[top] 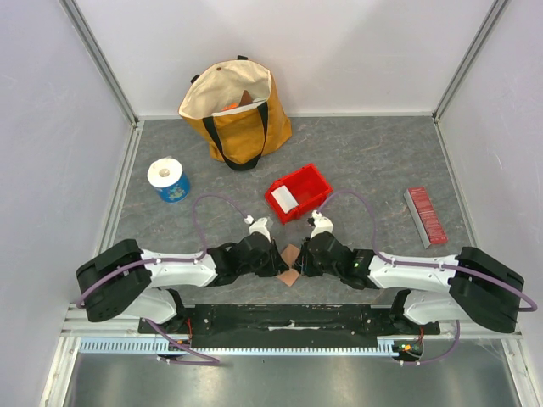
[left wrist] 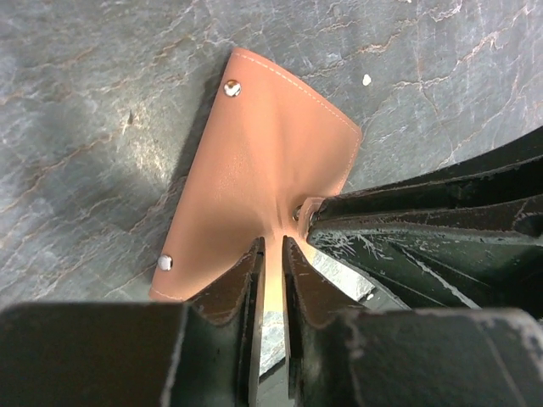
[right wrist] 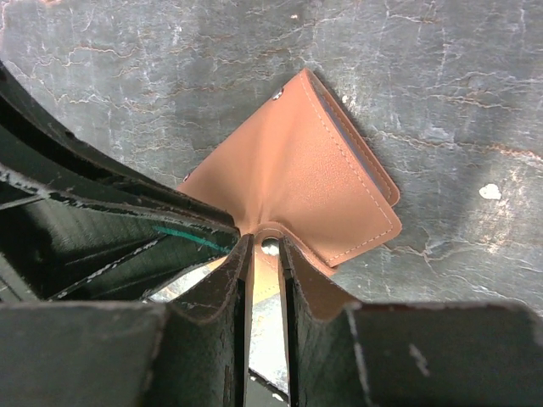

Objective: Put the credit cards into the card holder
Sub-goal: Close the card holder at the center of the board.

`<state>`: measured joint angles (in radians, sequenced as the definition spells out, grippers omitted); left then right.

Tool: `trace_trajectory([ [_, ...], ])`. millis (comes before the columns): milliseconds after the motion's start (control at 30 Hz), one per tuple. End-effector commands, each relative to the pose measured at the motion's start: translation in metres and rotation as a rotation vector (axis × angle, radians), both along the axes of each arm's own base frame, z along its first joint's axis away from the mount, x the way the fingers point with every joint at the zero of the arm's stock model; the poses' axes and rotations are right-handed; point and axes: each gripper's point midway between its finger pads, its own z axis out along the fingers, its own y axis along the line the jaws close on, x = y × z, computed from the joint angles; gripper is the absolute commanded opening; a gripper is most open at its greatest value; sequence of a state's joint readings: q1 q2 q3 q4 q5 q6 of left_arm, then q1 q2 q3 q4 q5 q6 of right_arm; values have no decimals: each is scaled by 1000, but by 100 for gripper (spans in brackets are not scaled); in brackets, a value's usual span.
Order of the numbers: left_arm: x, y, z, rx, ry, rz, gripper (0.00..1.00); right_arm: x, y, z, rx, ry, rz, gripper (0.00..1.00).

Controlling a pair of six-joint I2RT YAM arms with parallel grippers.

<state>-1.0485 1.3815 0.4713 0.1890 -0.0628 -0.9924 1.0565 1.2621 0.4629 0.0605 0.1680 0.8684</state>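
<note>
The tan card holder is between both grippers near the table's front middle, partly opened. In the left wrist view its leather shows two snap studs, and a fold of it runs into my left gripper, whose jaws are opening. The card holder has its snap tab pinched in my right gripper. Seen from above, the left gripper and right gripper meet tip to tip. A white credit card lies in the red bin. No other cards show.
A yellow tote bag stands at the back. A blue-and-white roll sits at the left. A dark-red ribbed bar lies at the right. The red bin is just beyond the grippers.
</note>
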Motion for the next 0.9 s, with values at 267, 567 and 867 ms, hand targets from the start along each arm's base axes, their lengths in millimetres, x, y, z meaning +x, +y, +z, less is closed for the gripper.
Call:
trace_trajectory([
  [267, 10, 37, 20, 141, -148, 95, 51, 20, -10, 26, -47, -104, -59, 30],
  [567, 14, 31, 3, 207, -165, -30, 59, 7, -53, 15, -50, -59, -184, 47],
  [867, 0, 18, -16, 153, -91, -87, 58, 3, -42, 6, 19, 0, -174, 57],
])
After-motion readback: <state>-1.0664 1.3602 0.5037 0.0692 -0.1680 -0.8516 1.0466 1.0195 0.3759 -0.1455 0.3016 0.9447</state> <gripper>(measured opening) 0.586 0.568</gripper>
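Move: The card holder lies folded right under both grippers, its middle about 1 cm ahead and 2 cm to the right of the left hand, and 1 cm ahead and 1 cm to the left of the right hand, a centimetre lower. Its strap with the snap is at the right fingertips, some 2 cm to the right of the left hand. The red tray sits roughly 21 cm ahead of the right hand and 4 cm to the right of the left. Let both grippers come off the strap area: lift the right one nearly 3 cm while carrying it about 5.5 cm to the right, then lower it beside the holder's strap edge, opening its fingers. Draw the left gripper back briefly, then up, forward and about 3 cm left, opening too, and sink it again over the holder's left end with its fingers spread around that edge. ##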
